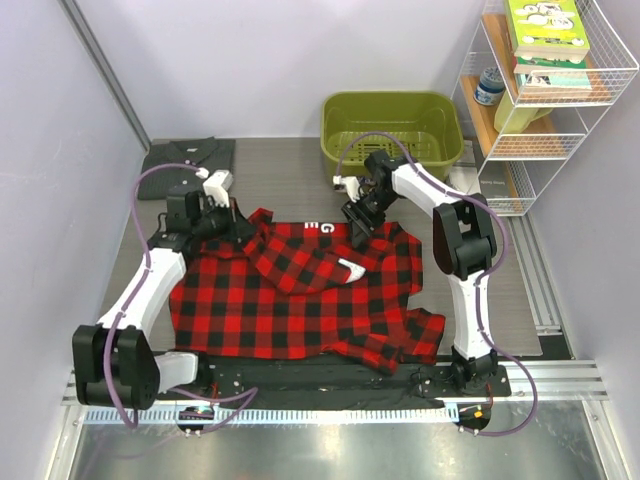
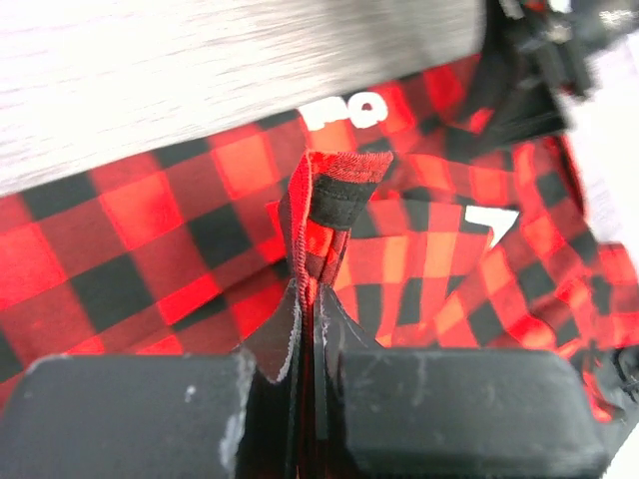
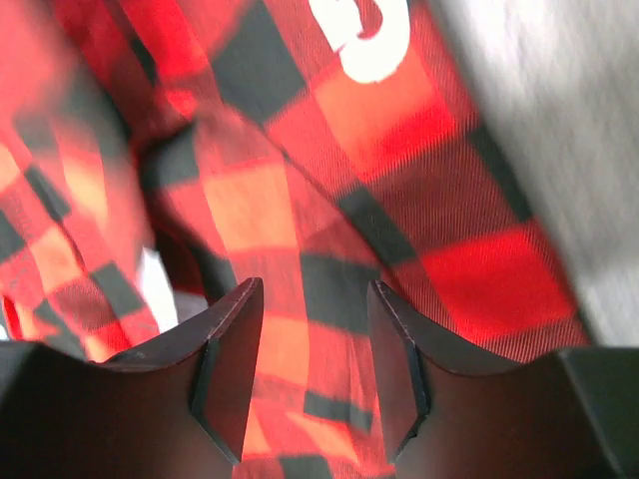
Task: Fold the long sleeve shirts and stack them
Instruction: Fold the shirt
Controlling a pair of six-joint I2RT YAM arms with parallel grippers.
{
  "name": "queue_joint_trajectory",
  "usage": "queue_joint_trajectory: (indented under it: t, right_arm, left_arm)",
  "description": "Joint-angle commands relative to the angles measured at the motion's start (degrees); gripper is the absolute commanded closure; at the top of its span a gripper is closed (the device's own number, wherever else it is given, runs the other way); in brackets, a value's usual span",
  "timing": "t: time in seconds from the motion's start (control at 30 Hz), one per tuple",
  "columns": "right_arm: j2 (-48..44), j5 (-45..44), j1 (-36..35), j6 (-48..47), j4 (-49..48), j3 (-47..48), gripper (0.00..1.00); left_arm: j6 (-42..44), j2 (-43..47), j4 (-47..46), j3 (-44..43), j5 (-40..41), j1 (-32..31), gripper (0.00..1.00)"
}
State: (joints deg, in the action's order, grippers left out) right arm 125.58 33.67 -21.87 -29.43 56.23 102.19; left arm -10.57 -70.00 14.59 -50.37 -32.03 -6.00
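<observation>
The red-and-black plaid long sleeve shirt lies spread and rumpled across the middle of the table, its white printed lettering showing. My left gripper is at the shirt's upper left, shut on a pinched fold of the plaid fabric, which stands up from between the fingertips. My right gripper hovers low over the shirt's top edge near the collar, open, with plaid cloth lying below and between its fingers. The dark grey long sleeve shirt lies folded at the back left corner.
A green plastic basket stands at the back, right behind the right arm. A white wire shelf with books and a jar stands at the back right. Side walls close in left and right, and a metal rail runs along the near edge.
</observation>
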Motion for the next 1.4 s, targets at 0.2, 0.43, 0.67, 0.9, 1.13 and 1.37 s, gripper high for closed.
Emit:
queue_joint_trajectory:
  t: [0.2,0.43,0.67,0.9,1.13,1.37]
  right_arm:
    - [-1.9,-2.6,1.1,-7.0,12.2,4.0,0.51]
    - [-2.7,-4.1,1.6,-8.6,14.7,3.8,0.51]
    - [-3.3,-5.6,2.8,-8.7,15.7,5.4,0.51]
    - [-3.9,-7.7,3.1,-8.8,16.5,6.4,0.49]
    - [-6.7,-10.6,3.2,-8.0,13.3,5.1,0.5]
    - [-5.3,-13.6,3.2,-6.7,8.0,4.2,0.55]
  left_arm:
    - [0.4,-3.7,-12.6,11.3,1.6,12.8,1.0]
    - [2.5,-7.3,-12.5,11.4,2.2,15.2,1.0]
    - [6.1,-2.6,-12.1,10.3,-1.9,15.4,1.0]
    - [9.6,-10.2,-3.5,6.8,8.7,20.4,0.52]
    - [22.8,-15.2,11.5,-8.7,1.5,24.1,0.31]
    - [26.6,-25.2,16.3,-22.7,0.7,22.4,0.43]
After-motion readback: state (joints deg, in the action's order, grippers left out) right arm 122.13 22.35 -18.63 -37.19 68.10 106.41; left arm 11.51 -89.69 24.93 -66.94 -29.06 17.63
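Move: The left gripper holds the sleeve end shut in its fingers; the place for it, on the shirt's upper left part, lies about 12 cm left, level with the hand and 12 cm below. The upper left corner is some 17 cm left and 1 cm ahead, the grey folded shirt about 20 cm left and 21 cm ahead. From the right gripper, the shirt's upper right corner is about 13 cm right, 2 cm ahead; the white label 3 cm left, 8 cm back. Bring the left gripper, still pinching the sleeve end, left and down about 10 cm each way, ease it up slightly, then carry on left and down to the shirt and open to let go; lift out forward and left, turned slightly counter-clockwise. Meanwhile draw the half-open right gripper low over the cloth, right and slightly back, then right, forward and up, towards the upper right corner, some 6 cm right in all. ##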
